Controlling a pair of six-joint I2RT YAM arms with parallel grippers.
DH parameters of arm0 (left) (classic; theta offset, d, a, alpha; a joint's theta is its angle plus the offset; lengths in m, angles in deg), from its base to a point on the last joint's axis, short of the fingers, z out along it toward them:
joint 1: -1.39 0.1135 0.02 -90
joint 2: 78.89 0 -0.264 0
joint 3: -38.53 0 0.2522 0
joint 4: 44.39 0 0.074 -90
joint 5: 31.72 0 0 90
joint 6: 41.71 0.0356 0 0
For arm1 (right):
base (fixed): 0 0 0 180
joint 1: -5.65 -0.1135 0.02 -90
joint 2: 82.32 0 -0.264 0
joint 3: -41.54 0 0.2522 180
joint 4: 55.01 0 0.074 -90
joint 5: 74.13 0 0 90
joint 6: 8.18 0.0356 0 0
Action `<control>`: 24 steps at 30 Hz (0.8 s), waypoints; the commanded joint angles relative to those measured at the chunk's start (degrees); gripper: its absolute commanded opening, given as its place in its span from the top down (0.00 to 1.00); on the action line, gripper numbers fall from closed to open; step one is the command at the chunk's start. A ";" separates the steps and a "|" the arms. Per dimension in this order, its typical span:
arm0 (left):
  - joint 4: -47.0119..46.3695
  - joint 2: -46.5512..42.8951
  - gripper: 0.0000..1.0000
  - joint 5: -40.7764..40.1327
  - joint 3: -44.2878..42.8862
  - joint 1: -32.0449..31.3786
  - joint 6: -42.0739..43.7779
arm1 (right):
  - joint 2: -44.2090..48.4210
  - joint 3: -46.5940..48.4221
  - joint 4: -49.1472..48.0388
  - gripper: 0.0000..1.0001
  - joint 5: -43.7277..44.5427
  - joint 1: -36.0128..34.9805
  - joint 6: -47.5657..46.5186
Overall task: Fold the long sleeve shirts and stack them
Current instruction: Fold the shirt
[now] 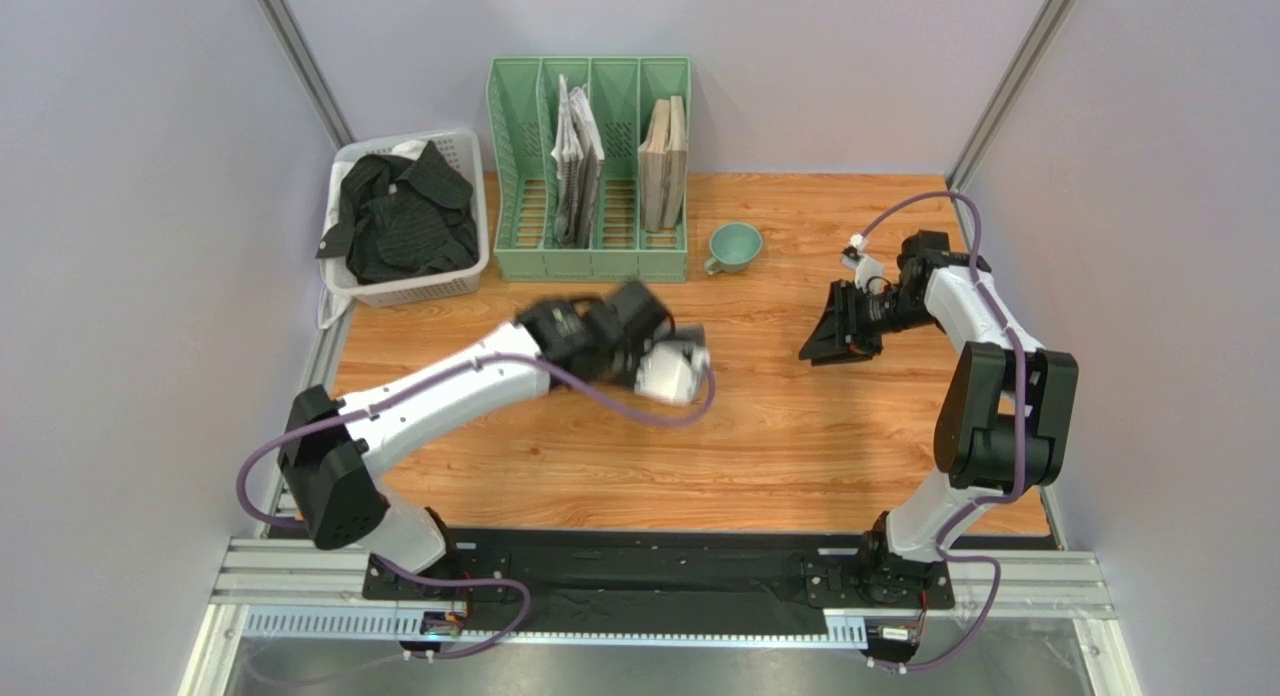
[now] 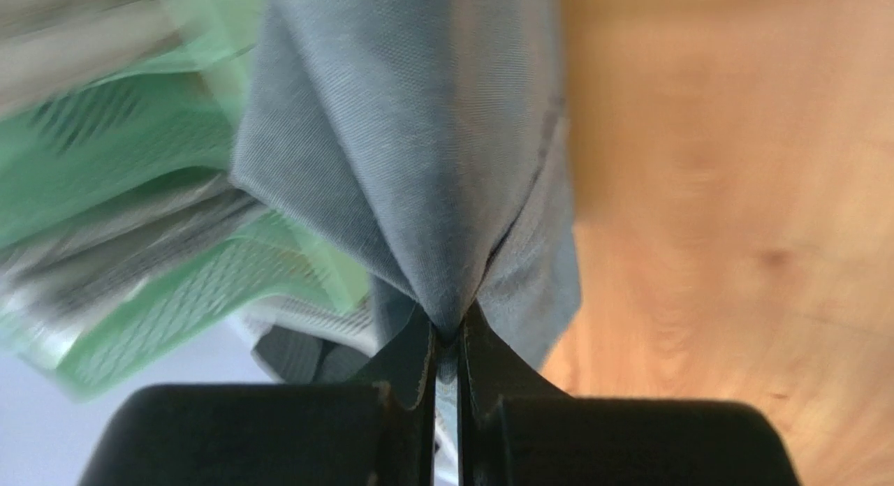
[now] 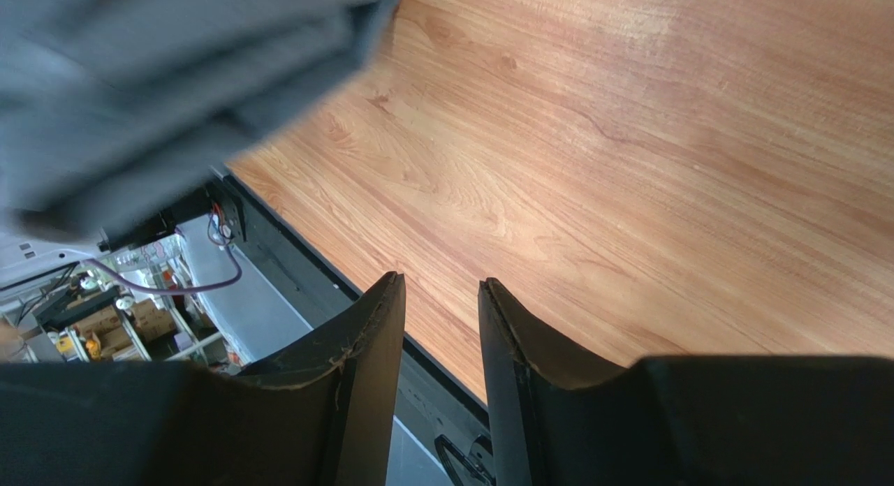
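My left gripper (image 2: 448,334) is shut on a pinched fold of the plain mid-grey long sleeve shirt (image 2: 420,140), which fans out from the jaws. In the top view that gripper (image 1: 649,351) is blurred above the table's middle, with the shirt (image 1: 673,374) mostly hidden beneath it. The black striped long sleeve shirt (image 1: 398,209) lies crumpled in the white basket (image 1: 451,284) at the back left. My right gripper (image 1: 827,341) hovers over the table's right half, apart from both shirts. Its jaws (image 3: 441,292) stand open with nothing between them, and blurred grey cloth (image 3: 157,88) fills the upper left of its view.
A green slotted file rack (image 1: 589,156) holding folded clothes stands at the back centre, blurred in the left wrist view (image 2: 126,193). A teal cup (image 1: 733,246) sits right of it. Bare wooden tabletop (image 1: 781,456) lies in front; walls close both sides.
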 commanded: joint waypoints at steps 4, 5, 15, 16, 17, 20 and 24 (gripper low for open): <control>-13.08 -6.61 1.00 -7.60 33.43 -18.08 -6.20 | 1.37 0.95 3.28 0.62 -1.88 0.43 -4.87; -11.59 -7.57 1.00 -6.80 35.79 -18.97 -7.52 | 1.37 1.13 3.55 0.62 -1.79 0.43 -5.14; -3.77 -21.36 0.23 6.03 34.15 -24.25 -17.20 | -1.35 6.30 3.38 0.61 -2.76 -10.44 -6.72; -1.15 -26.95 0.17 8.56 33.63 -24.17 -17.90 | -1.71 7.53 2.85 0.62 -2.06 -12.47 -6.90; 0.45 -29.36 0.01 10.33 31.79 -23.56 -17.99 | -2.14 8.76 2.50 0.62 -1.62 -16.84 -7.68; 3.01 -39.29 0.01 14.12 28.62 -18.03 -18.96 | -5.30 14.82 0.83 0.64 1.01 -26.79 -8.82; 2.22 -47.92 0.01 12.98 24.75 -9.08 -20.97 | -12.77 23.79 0.12 0.69 6.36 -39.45 -12.59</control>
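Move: The left hand still pinches the hanging shirt, high up; the bare table where it goes down lies about 10 cm back, 2 cm to the right and 19 cm below. The green rack stands some 25 cm straight ahead, the cup about 16 cm ahead and 19 cm right. From the right hand that bare table lies some 28 cm left, 12 cm back and 10 cm lower. Left hand swings the shirt back and down about 16 cm, releases, rises; right hand sweeps left 15 cm. ##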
